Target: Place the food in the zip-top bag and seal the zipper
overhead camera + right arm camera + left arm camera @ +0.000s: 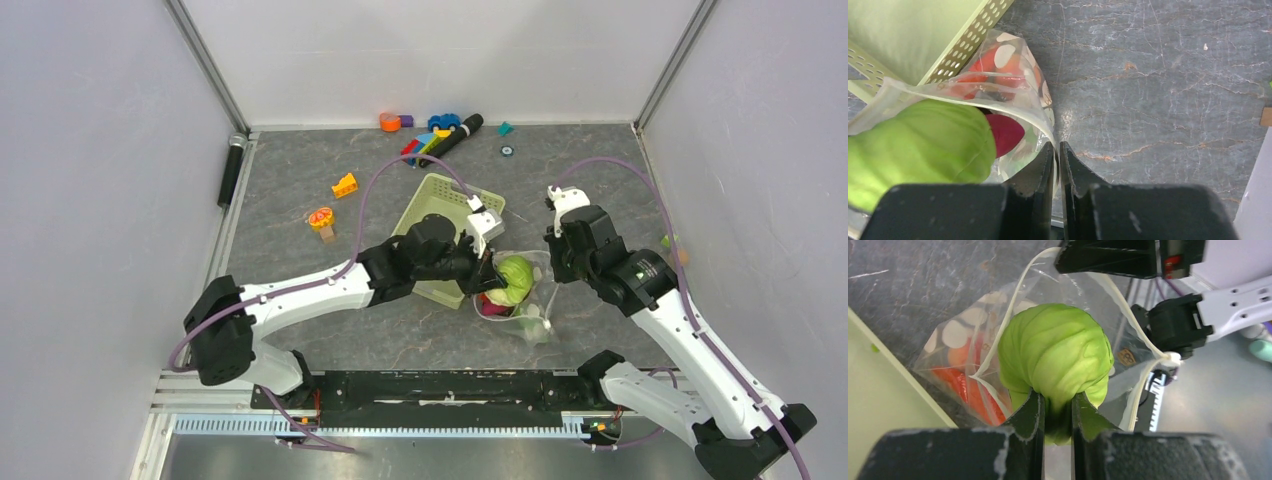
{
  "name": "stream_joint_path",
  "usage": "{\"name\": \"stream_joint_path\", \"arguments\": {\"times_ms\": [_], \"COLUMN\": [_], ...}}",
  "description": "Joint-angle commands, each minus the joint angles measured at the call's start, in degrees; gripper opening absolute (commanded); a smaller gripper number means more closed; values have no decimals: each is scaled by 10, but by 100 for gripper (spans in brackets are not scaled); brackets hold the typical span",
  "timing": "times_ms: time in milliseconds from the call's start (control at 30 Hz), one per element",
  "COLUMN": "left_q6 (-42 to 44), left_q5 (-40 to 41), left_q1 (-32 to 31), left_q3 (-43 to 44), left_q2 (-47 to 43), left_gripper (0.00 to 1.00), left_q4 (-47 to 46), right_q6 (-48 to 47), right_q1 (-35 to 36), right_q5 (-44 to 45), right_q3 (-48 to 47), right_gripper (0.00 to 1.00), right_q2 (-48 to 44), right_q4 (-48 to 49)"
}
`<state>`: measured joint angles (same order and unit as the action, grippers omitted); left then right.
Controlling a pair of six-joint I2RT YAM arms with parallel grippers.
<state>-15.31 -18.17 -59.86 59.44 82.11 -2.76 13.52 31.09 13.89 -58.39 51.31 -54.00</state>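
Observation:
My left gripper (1057, 402) is shut on the round green cabbage (1055, 354) and holds it in the open mouth of the zip-top bag (968, 340). The pale zipper (1013, 300) loops around the cabbage. Red-orange food (965, 385) lies inside the bag. My right gripper (1057, 152) is shut on the bag's zipper edge (1040, 125) and holds the mouth up. The right wrist view shows the cabbage (918, 145), a dark maroon ball (1005, 134) and orange food (998, 65) in the bag. In the top view the cabbage (515, 278) sits between the left gripper (487, 270) and the right gripper (552, 270).
The pale green slotted basket (440, 215) stands just left of the bag, under my left wrist. Colourful block toys (430, 140), a yellow block (345, 185) and an orange piece (321, 219) lie toward the back. A black cylinder (231, 170) lies at the left wall.

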Motion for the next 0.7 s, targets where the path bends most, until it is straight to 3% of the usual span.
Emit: {"name": "stream_joint_path", "arguments": {"times_ms": [0, 300, 667], "left_q6": [49, 77, 87], "left_q5": [86, 134, 225], "left_q1": [-23, -67, -87], "left_q3": [50, 103, 122], "left_q2": [23, 80, 117], "left_gripper": [2, 8, 5], "left_q4": [25, 75, 109], "right_q6": [-10, -19, 14], "right_q1": [-1, -1, -1], "right_q5": [-21, -121, -272], "right_q3": [-27, -33, -67], "right_gripper": [14, 14, 9], "right_q2": [-5, -2, -31], "right_q4": [15, 35, 67]}}
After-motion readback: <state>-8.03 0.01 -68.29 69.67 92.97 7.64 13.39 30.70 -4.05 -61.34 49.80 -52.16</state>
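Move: My left hand holds the cabbage at the bag's mouth; the bag's middle lies about 5 cm to its right, 2 cm back and roughly 9 cm below. The eggplant in the bag is some 4 cm back, 1 cm right and 8 cm below, the basket about 10 cm ahead, 10 cm left and 14 cm down. From my right hand, pinching the rim, the bag's middle lies 6 cm left, 6 cm back and 8 cm below. I keep my left grip on the cabbage and push it down into the bag, sinking about 4.5 cm and going 3 cm right while the fingertips dip some 15 degrees. With my right hand I keep the rim pinched and draw it about 5 cm left towards my left hand, rising late by 3 cm, easing slightly back, tilting its left side up and turning a little counter-clockwise. ##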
